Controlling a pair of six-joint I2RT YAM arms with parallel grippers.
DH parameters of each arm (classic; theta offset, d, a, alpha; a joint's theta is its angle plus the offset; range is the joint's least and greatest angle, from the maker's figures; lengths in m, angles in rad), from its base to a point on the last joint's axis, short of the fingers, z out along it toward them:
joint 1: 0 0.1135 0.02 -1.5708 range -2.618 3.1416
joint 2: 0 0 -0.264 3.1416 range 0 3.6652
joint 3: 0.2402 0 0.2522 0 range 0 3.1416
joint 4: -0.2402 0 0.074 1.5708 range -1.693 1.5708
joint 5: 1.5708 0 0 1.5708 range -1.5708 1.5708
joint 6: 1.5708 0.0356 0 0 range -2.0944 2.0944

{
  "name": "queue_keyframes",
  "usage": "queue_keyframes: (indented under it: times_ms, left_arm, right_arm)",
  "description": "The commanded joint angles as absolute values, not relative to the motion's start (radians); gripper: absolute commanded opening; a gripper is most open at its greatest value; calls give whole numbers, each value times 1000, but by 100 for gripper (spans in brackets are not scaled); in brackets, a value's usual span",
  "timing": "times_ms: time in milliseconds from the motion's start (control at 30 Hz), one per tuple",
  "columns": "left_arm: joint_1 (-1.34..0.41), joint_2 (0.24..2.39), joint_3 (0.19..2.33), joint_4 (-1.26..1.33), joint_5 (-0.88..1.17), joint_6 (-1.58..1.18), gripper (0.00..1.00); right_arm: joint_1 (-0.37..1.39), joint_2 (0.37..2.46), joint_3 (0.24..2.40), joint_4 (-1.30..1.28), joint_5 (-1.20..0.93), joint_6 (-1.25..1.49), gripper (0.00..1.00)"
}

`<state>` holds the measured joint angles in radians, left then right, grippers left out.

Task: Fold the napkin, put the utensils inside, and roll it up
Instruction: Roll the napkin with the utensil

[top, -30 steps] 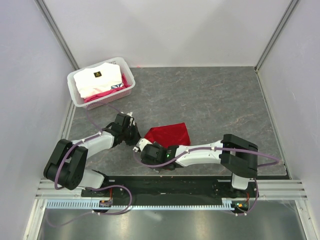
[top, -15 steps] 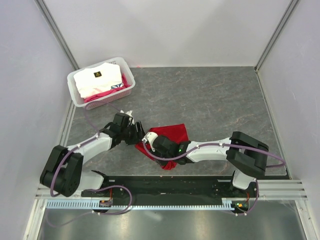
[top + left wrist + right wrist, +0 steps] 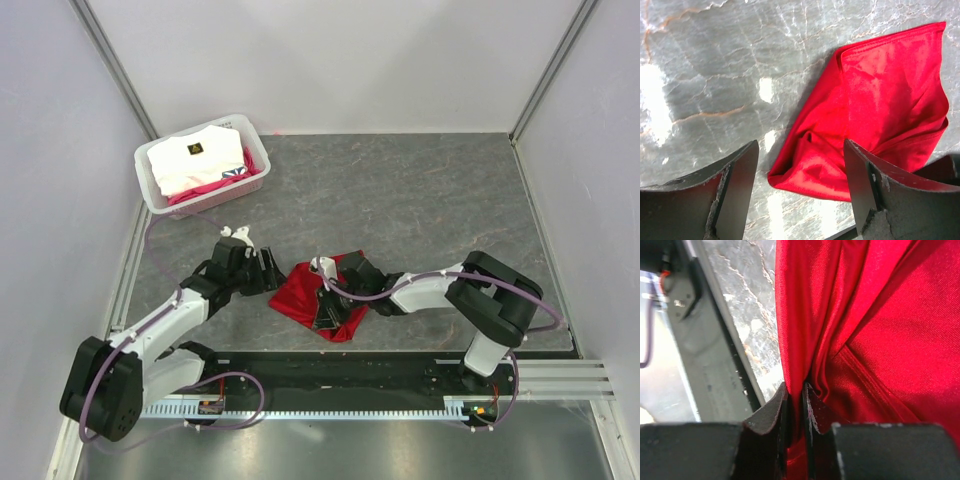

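The red napkin (image 3: 305, 292) lies bunched and partly folded on the grey table, near the front edge. My right gripper (image 3: 330, 304) reaches over it from the right. In the right wrist view that gripper (image 3: 796, 390) is shut on a raised fold of the napkin (image 3: 890, 315). My left gripper (image 3: 275, 272) sits just left of the cloth. In the left wrist view it (image 3: 800, 145) stands open, with the napkin's (image 3: 885, 95) near corner between its fingers and untouched. The utensils are out of view.
A white basket (image 3: 142, 165) holding white and pink fabric stands at the back left. A black rail (image 3: 340, 366) runs along the table's near edge, just in front of the napkin. Grey walls close off the sides and back.
My left gripper has opened and drawn back to the left. My right gripper has moved onto the napkin and shut on a fold, and the cloth has bunched toward the front.
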<state>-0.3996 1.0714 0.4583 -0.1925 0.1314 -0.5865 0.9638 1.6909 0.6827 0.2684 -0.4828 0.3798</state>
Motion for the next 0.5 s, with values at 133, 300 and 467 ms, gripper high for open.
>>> queue_keyframes:
  times_ms: [133, 300, 467]
  left_arm:
    - [-396, 1112, 423, -83, 192, -594, 72]
    - [-397, 1213, 448, -60, 251, -577, 65]
    - [-397, 1296, 457, -63, 276, -578, 42]
  right_arm:
    - [848, 1822, 609, 455, -767, 497, 16]
    - [798, 1881, 603, 531, -827, 529, 15]
    - [778, 1910, 618, 537, -842, 523, 15]
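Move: The napkin's left end lies almost under the open left fingers, about 2 cm right of the left hand, 2 cm back and some 4 cm below. From the same hand, the gathered cloth in the right fingers is about 11 cm right, 9 cm back and 4 cm below. From the right hand, the napkin's left end is about 9 cm left and 7 cm ahead; the napkin's middle is some 5 cm straight ahead. Down and to the right, the left hand sinks about 3 cm over the napkin's left end, its wrist tipping slightly downward while the open fingers close about a third of the way around the folded corner; contact there can't be made out. The right hand keeps its pinch on the gathered cloth and turns nearly in place, some 20 degrees, swinging its fingertips back towards the base, with about 1 cm of drift right. ##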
